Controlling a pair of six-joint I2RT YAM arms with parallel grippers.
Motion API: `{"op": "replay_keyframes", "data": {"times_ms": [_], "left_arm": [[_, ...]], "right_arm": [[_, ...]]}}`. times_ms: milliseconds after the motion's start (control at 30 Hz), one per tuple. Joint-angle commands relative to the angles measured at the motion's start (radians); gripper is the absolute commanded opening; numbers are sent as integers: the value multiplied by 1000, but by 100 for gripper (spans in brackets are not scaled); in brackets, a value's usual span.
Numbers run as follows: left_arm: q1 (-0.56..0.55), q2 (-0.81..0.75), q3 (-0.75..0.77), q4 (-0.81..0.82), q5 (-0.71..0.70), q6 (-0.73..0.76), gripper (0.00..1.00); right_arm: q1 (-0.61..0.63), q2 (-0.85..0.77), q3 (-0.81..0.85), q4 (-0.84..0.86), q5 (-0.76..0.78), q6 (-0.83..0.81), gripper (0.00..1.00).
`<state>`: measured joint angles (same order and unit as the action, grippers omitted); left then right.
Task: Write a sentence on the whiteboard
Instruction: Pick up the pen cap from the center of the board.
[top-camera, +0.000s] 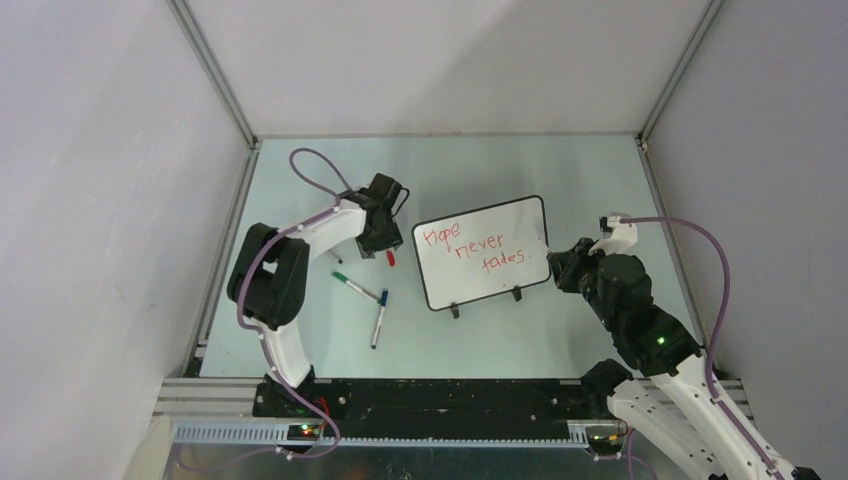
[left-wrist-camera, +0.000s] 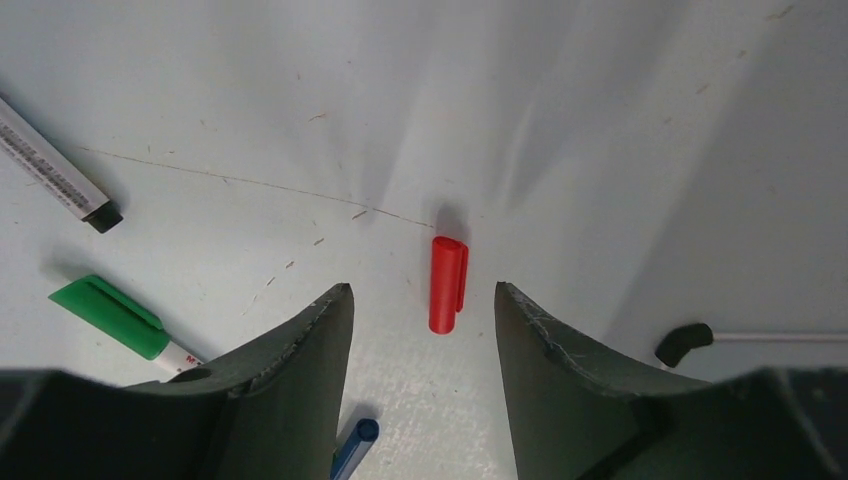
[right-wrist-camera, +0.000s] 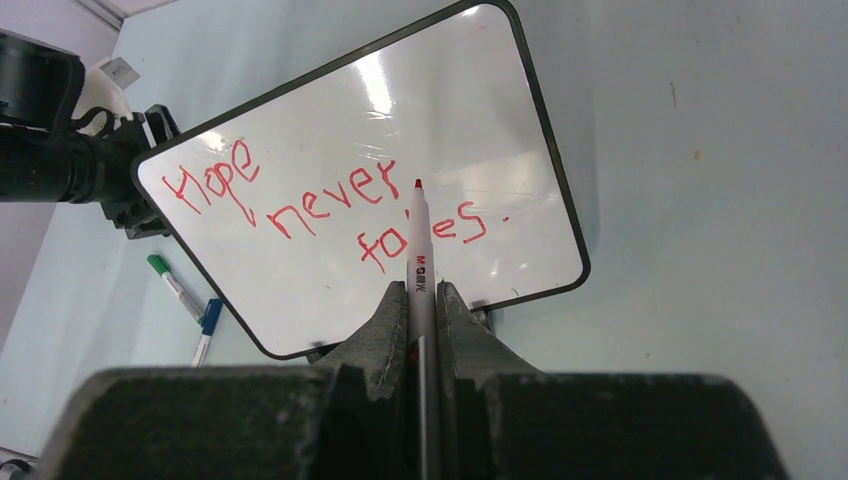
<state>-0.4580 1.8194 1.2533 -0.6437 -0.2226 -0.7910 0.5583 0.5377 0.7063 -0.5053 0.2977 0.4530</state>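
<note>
The whiteboard (top-camera: 500, 225) stands on its two black feet mid-table, tilted back. On it is the sentence (top-camera: 470, 248), "Hope never fades." in red stepped lines, also readable in the right wrist view (right-wrist-camera: 330, 205) across the whiteboard (right-wrist-camera: 440, 110). My right gripper (top-camera: 560, 268) is at the board's right edge, shut on a red marker (right-wrist-camera: 419, 260) whose tip hovers by "fades"; its jaws (right-wrist-camera: 422, 288) pinch the barrel. My left gripper (top-camera: 378, 240) hangs left of the board, open (left-wrist-camera: 423, 290), with a red cap (left-wrist-camera: 447, 285) lying on the table just ahead between its fingertips.
A green-capped marker (top-camera: 355, 287) and a blue-capped marker (top-camera: 379, 318) lie in front of the left gripper. A third marker with a black end (left-wrist-camera: 60, 170) lies further left. One black board foot (left-wrist-camera: 685, 343) shows at the right. Enclosure walls ring the table.
</note>
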Motion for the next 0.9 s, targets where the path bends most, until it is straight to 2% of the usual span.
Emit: {"op": "replay_keyframes", "data": {"times_ms": [0, 267, 400, 467, 533, 700, 867], "left_arm": [[-9, 40, 30, -5, -16, -27, 58], [-9, 99, 45, 20, 14, -36, 50], [-7, 117, 40, 25, 17, -57, 27], [-4, 108, 21, 34, 23, -74, 4], [0, 74, -20, 52, 24, -88, 0], [20, -115, -176, 118, 45, -125, 0], [38, -368, -310, 170, 80, -206, 0]], "right_arm": [[-8, -4, 2, 8, 0, 11, 0], [-17, -3, 2, 11, -11, 8, 0], [-20, -6, 2, 13, -23, 2, 0], [-20, -11, 2, 14, -33, -5, 0], [-20, -23, 2, 18, -65, -11, 0], [-12, -3, 4, 60, -274, -42, 0], [104, 25, 1, 125, -237, -33, 0]]}}
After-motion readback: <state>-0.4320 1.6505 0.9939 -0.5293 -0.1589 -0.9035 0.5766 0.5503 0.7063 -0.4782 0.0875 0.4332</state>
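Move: The red pen cap lies almost straight below the left hand, about 3 cm down, between its open fingers. From this hand the green pen is about 8 cm back and 7 cm left, the blue pen some 15 cm back and 2 cm left, and the whiteboard's middle about 21 cm right and 2 cm ahead. From the right hand, holding the uncapped red pen, the cap is some 34 cm left, 10 cm ahead and 22 cm below. The left fingers pinch the red cap: the hand sinks nearly 3 cm over it, the half-open fingers shut, then it draws the cap back some 4 cm with a slight rise and drift left, away from the whiteboard. Late on, the right hand, still gripping the red pen, swings about 4 cm left and slightly back towards the cap, turning roughly 15 degrees counter-clockwise. ##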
